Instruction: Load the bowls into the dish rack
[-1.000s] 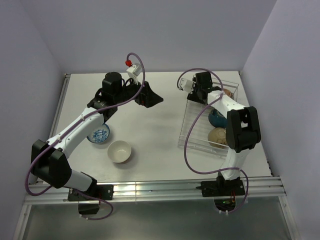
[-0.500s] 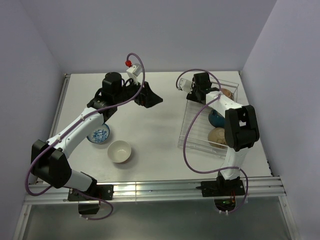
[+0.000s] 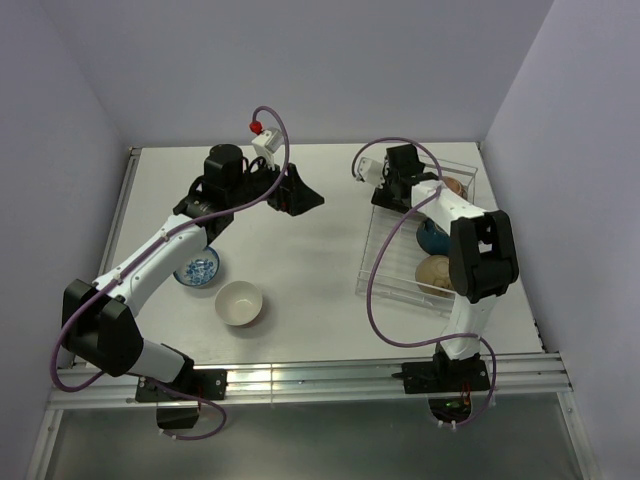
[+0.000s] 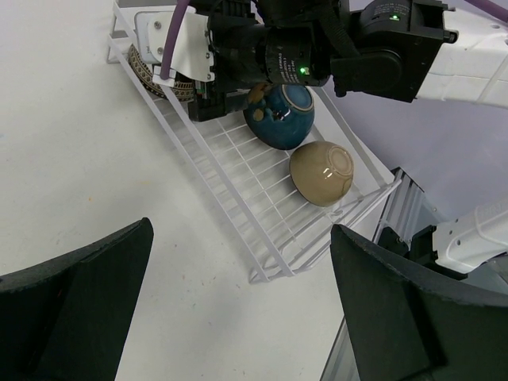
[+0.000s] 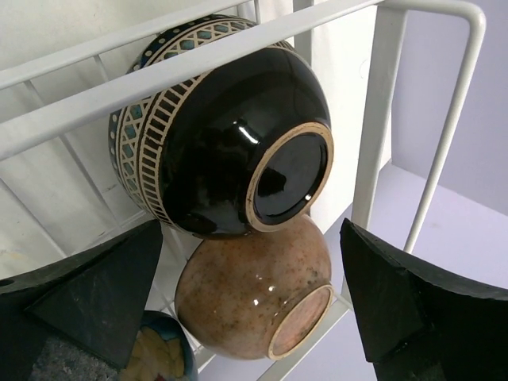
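Note:
The white dish rack [image 3: 398, 268] stands on the right. My right gripper [image 3: 388, 190] hangs open over its far end. In the right wrist view the black bowl [image 5: 230, 135], with a patterned rim, leans on its side against the rack's rib, free of my open right gripper [image 5: 251, 230]. A speckled brown bowl [image 5: 254, 302] lies just under it. A dark blue bowl [image 3: 435, 237] and a tan bowl [image 3: 437, 273] also rest in the rack. On the table lie a blue-patterned bowl [image 3: 198, 268] and a cream-white bowl [image 3: 239, 303]. My left gripper [image 3: 305, 195] is open and holds nothing.
The left wrist view looks across bare table toward the rack [image 4: 238, 182] and the right arm's wrist [image 4: 317, 48]. A metal rail [image 3: 380, 370] runs along the near table edge. Walls close in the back and both sides.
My right gripper has opened and let go of the black bowl, which now rests in the rack. The left arm has not moved.

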Tool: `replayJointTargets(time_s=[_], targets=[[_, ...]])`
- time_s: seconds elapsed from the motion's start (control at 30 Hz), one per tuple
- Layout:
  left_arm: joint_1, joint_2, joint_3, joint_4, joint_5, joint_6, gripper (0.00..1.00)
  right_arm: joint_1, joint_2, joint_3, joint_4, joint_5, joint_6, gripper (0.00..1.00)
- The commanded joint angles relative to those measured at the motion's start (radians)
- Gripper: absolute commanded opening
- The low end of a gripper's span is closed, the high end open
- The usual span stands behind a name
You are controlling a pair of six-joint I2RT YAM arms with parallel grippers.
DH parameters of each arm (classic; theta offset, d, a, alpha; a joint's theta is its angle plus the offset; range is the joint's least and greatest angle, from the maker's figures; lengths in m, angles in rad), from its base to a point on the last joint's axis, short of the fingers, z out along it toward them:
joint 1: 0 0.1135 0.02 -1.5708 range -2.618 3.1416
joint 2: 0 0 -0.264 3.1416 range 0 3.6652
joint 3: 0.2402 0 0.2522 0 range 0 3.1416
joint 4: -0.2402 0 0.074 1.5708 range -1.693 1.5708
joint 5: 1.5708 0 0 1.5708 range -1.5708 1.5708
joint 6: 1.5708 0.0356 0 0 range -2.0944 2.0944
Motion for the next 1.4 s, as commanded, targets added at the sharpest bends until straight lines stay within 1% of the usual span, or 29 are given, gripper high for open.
replayJointTargets(time_s=[0.0,0.2,0.4,0.63,0.73,0.77,0.87,0.9,0.97,1.0,1.07,1.1,1.17,1.2,1.23,1.27,1.3,1.33,1.37], targets=[[0.004,-0.02,0.035,0.016,-0.013,0.02,0.99,0.009,-0.003,0.049,-0.026,-0.006,0.016,1.0],[0.017,-0.031,0.045,-0.022,-0.007,0.021,0.99,0.006,0.016,0.107,-0.06,0.002,0.045,1.0],[0.038,-0.063,0.025,-0.027,-0.007,0.001,0.99,-0.004,0.056,0.161,-0.071,0.052,0.064,0.99],[0.084,-0.12,-0.017,-0.04,-0.022,-0.003,1.0,-0.014,0.046,0.176,-0.081,0.071,0.1,0.99],[0.11,-0.135,-0.009,-0.088,-0.025,-0.002,1.0,-0.018,0.02,0.193,-0.107,0.057,0.137,0.99],[0.122,-0.138,0.002,-0.131,-0.024,0.001,0.99,-0.02,0.008,0.196,-0.112,0.043,0.148,0.99],[0.187,-0.158,0.017,-0.218,-0.044,0.063,1.0,-0.027,-0.053,0.209,-0.156,0.003,0.188,1.0],[0.228,-0.166,0.019,-0.288,-0.064,0.096,0.99,-0.03,-0.09,0.216,-0.187,-0.007,0.211,1.0],[0.282,-0.177,0.023,-0.358,-0.055,0.135,1.0,-0.035,-0.153,0.218,-0.231,-0.031,0.234,1.0],[0.343,-0.18,0.023,-0.419,-0.042,0.174,1.0,-0.038,-0.173,0.222,-0.245,-0.055,0.257,1.0],[0.4,-0.19,0.012,-0.479,-0.038,0.245,0.99,-0.044,-0.234,0.222,-0.291,-0.08,0.281,1.0],[0.447,-0.193,0.008,-0.535,-0.053,0.265,0.99,-0.044,-0.252,0.221,-0.302,-0.101,0.307,1.0],[0.489,-0.216,-0.021,-0.574,-0.08,0.332,1.0,-0.046,-0.311,0.221,-0.345,-0.13,0.332,1.0],[0.548,-0.232,-0.043,-0.612,-0.082,0.375,1.0,-0.044,-0.341,0.227,-0.377,-0.162,0.361,1.0],[0.575,-0.241,-0.043,-0.628,-0.082,0.376,1.0,-0.046,-0.342,0.227,-0.378,-0.176,0.376,1.0],[0.601,-0.244,-0.066,-0.649,-0.07,0.447,0.99,-0.046,-0.367,0.236,-0.412,-0.188,0.39,1.0],[0.657,-0.246,-0.072,-0.678,-0.041,0.481,1.0,-0.046,-0.381,0.239,-0.426,-0.213,0.424,1.0],[0.682,-0.24,-0.075,-0.747,-0.003,0.571,1.0,-0.046,-0.407,0.242,-0.455,-0.244,0.439,1.0],[0.708,-0.23,-0.072,-0.792,0.042,0.625,1.0,-0.046,-0.418,0.244,-0.471,-0.261,0.458,1.0]])
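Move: The right hand's open fingers are still around the black bowl in the rack's far-left corner, whose middle is about 3 cm left, 1 cm ahead and 3 cm below. From that hand, the brown bowl is some 8 cm right and 3 cm back, the blue bowl 8 cm right and 14 cm back. The left hand has the patterned bowl about 31 cm left, 5 cm back and 26 cm below, the white bowl 20 cm left and 15 cm back. The right hand leaves the black bowl with its fingers staying wide open: it first edges a couple of centimetres up and forward, lingers, then climbs fast to about 17 cm up while drawing back, its left side rolling up. The left hand, empty and open, swings some 26 cm left towards the patterned bowl, rising slightly before sinking, and turns about 30 degrees counter-clockwise. ##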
